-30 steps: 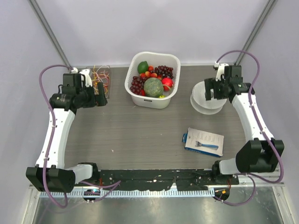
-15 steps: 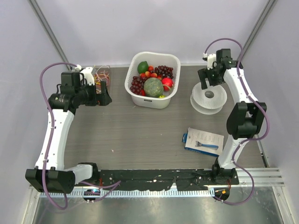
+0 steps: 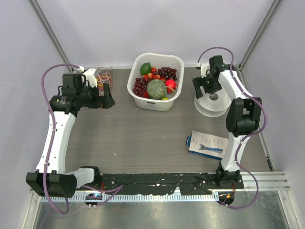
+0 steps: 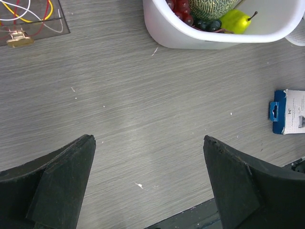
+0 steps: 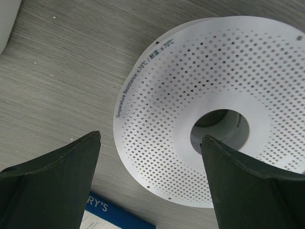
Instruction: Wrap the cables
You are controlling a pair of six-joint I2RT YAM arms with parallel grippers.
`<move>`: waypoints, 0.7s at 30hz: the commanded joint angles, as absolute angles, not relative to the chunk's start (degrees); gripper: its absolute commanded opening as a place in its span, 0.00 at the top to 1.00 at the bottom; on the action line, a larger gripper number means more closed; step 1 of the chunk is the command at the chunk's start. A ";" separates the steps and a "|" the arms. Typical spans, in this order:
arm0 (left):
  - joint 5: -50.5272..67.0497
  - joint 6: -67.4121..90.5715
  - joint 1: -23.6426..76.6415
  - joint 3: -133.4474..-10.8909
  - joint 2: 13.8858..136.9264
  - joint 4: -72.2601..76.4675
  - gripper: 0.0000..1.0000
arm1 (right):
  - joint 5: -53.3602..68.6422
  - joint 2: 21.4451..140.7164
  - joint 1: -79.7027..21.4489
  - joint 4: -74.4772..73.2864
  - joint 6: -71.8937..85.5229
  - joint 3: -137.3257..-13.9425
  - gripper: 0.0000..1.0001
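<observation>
The cables (image 3: 101, 76) are a tangle of thin red, orange, yellow and white wires lying in a clear box (image 3: 110, 71) at the table's back left. In the left wrist view the cables (image 4: 27, 11) show at the top left corner. My left gripper (image 3: 108, 98) hovers just right of and in front of that box, open, nothing between its fingers (image 4: 64, 176). My right gripper (image 3: 198, 88) stands open over the left side of a white perforated spool (image 3: 214, 104). The spool (image 5: 181, 86) fills the right wrist view, and its hub hole sits near the right finger (image 5: 248, 186).
A white basket (image 3: 157, 103) of fruit stands at the back middle; its wall (image 4: 190, 38) shows in the left wrist view. A blue-and-white razor packet (image 3: 208, 144) lies front right, its corner (image 5: 112, 213) below the spool. The black rail (image 3: 157, 181) runs along the near edge.
The right gripper has come down toward the spool and shifted slightly left. The left gripper has shifted slightly right, off the cable box. Both stay open.
</observation>
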State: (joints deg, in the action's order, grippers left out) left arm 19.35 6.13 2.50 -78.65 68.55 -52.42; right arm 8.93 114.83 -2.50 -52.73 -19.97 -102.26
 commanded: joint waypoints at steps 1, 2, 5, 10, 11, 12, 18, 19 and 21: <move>20.65 5.45 2.37 -79.19 68.03 -50.89 0.00 | 9.76 115.49 -3.16 -51.59 -19.77 -100.55 0.09; 20.65 5.54 2.29 -79.19 67.94 -50.80 0.00 | 9.67 115.66 -3.34 -51.42 -19.78 -100.11 0.09; 20.83 5.63 2.29 -79.10 67.85 -50.71 0.00 | 9.14 115.75 -3.69 -49.93 -19.95 -97.83 0.09; 20.66 5.36 2.37 -78.57 67.33 -50.71 0.00 | 7.48 115.58 -3.78 -48.08 -19.60 -95.02 0.09; 20.65 5.36 2.29 -78.57 67.41 -50.71 0.00 | 6.25 115.40 -3.78 -47.03 -19.51 -94.66 0.09; 20.83 5.36 2.29 -78.49 67.33 -50.71 0.00 | 5.72 115.23 -3.87 -46.67 -19.42 -93.88 0.09; 21.09 5.27 2.37 -78.22 67.15 -50.45 0.00 | 3.42 114.52 -3.95 -44.38 -20.21 -92.37 0.09; 21.01 5.27 2.37 -78.14 67.15 -50.54 0.00 | 4.12 114.52 -3.96 -44.65 -20.21 -92.37 0.09; 20.83 5.27 2.37 -78.22 67.24 -50.36 0.00 | 4.57 114.61 -3.96 -44.83 -20.21 -92.37 0.10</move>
State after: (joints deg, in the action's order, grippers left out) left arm 19.64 5.74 2.50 -78.32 68.49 -52.38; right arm 4.36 115.66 -3.70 -45.91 -19.90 -92.53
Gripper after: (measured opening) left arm 0.994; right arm 0.912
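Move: The white spool lying flat has its middle about 6 cm to the right hand's right, 1 cm ahead and 8 cm below; the open fingers hang above its left part, between rim and centre hole. The fruit basket stands some 31 cm to that hand's left and 5 cm farther out, and the notepad with the blue fork lies around 26 cm back and 3 cm right. From the idle left hand the spool is roughly 60 cm right, 14 cm ahead and 24 cm below. The right hand sinks about 5 cm onto the left part of the white spool, easing back some 1.5 cm towards its base on the way and slowing to almost nothing by the end. The fingers stay wide open and pointed steeply down, with the wrist tipping only about 5 degrees, so that one finger comes down at the spool's left rim and the other at the near edge of its centre hole; whether either touches can't be seen. ##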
